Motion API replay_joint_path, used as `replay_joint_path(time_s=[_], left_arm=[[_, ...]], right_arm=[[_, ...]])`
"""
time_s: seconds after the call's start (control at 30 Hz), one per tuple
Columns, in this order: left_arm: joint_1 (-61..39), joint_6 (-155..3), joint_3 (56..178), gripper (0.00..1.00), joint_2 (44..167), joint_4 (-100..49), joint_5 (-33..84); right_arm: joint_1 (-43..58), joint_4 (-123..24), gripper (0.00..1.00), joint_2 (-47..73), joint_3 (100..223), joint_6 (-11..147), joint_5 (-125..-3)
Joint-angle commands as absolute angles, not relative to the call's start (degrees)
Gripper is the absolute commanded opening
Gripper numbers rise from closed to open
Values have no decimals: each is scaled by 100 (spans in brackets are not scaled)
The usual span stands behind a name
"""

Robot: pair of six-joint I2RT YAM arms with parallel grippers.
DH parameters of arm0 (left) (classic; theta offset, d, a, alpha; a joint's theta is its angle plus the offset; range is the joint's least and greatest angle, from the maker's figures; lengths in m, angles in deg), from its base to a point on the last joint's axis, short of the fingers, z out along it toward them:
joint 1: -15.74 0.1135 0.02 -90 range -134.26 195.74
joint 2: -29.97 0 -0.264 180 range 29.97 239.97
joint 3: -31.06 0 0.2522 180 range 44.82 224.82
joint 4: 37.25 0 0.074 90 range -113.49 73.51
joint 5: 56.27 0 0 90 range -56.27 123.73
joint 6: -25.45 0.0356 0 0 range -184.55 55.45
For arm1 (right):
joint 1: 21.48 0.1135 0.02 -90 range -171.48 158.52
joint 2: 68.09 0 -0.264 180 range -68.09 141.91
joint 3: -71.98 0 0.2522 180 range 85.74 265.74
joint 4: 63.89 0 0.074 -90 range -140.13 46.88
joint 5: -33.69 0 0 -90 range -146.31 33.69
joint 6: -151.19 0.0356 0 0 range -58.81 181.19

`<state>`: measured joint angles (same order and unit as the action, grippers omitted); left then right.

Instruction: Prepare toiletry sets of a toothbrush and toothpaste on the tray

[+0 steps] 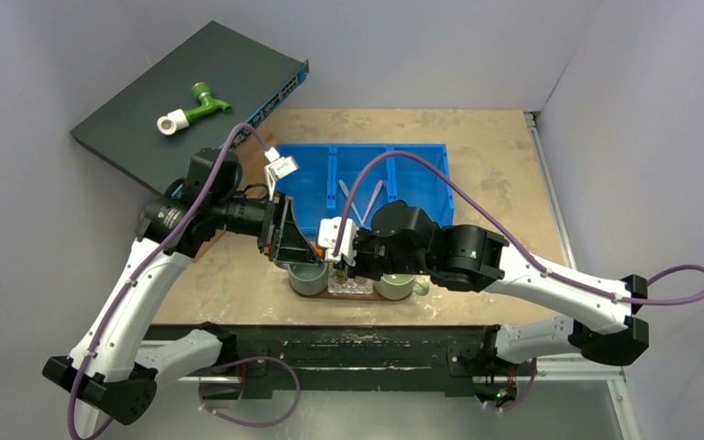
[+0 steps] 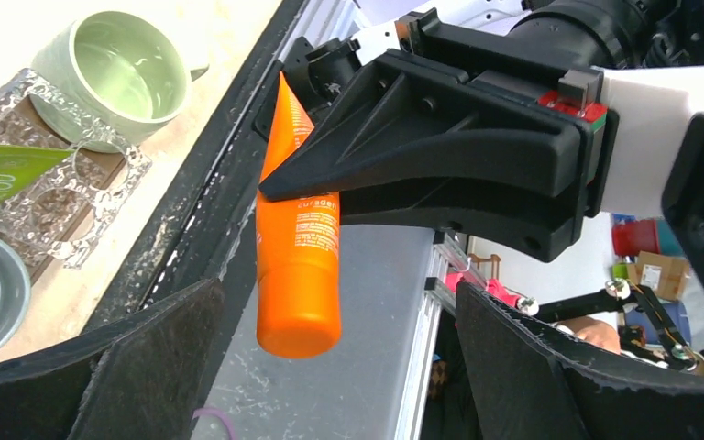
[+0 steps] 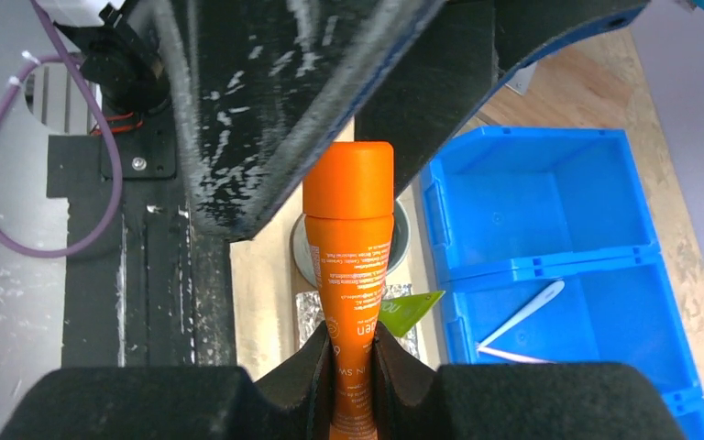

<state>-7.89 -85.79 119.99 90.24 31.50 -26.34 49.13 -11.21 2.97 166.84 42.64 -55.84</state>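
My right gripper (image 3: 353, 367) is shut on the flat tail of the orange tube (image 3: 348, 247), which it holds in the air. The tube's cap end (image 2: 298, 330) points into the gap between the wide-open fingers of my left gripper (image 2: 339, 367), without touching them. Both grippers meet over the tray (image 1: 359, 296) near the table's front edge. A lime-green tube (image 2: 0, 170) stands in a clear glass holder (image 2: 73, 197) on the tray. A pale toothbrush (image 3: 522, 312) and a pink toothbrush (image 3: 513, 353) lie in the blue bin (image 3: 532, 202).
A grey mug (image 1: 307, 275) and a pale green mug (image 1: 394, 286) stand on the tray on either side of the glass holder. The blue three-compartment bin (image 1: 367, 179) sits just behind them. A dark network switch (image 1: 192, 101) carrying a green-and-white pipe fitting (image 1: 192, 108) leans at the back left.
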Motion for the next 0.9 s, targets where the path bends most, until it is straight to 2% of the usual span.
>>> replay_joint_path(time_s=[0.0,0.67,0.77,0.87], left_arm=[[-788,-8485,11864,95,9013,3123,-2981],[-1121,-8147,11564,70,9097,3522,-2689],[-1169,-8126,11536,64,9114,3523,-2709],[-1203,-8107,11522,53,9106,3531,-2706]], right_arm=[[5084,-1149,20,281,17067,3724,-5218],[5712,-613,21,816,17679,3242,-4446],[5757,-567,21,882,17711,3260,-4406],[5787,-531,22,943,17736,3257,-4351]])
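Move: The orange toothpaste is still pinched in the right hand, its middle some 2 cm left of that hand's point and 1 cm above. From the left hand it lies about 5 cm right, 1 cm back and 2 cm below. Well below the left hand, by about 20 cm, stand the clear holder, 4 cm ahead and 5 cm right, the grey mug, 4 cm ahead and 3 cm left, and the green mug, 4 cm ahead and 13 cm right. The orange toothpaste is kept pinched in the right fingers and offered cap-first to the left hand: the right hand rises slightly and sinks back, easing under 2 cm left and about 1 cm back while turning some 15 degrees. The left hand sinks about 3 cm and draws 2 cm back to bring its wide-open fingers level around the cap end, then narrows them to just over half open. ##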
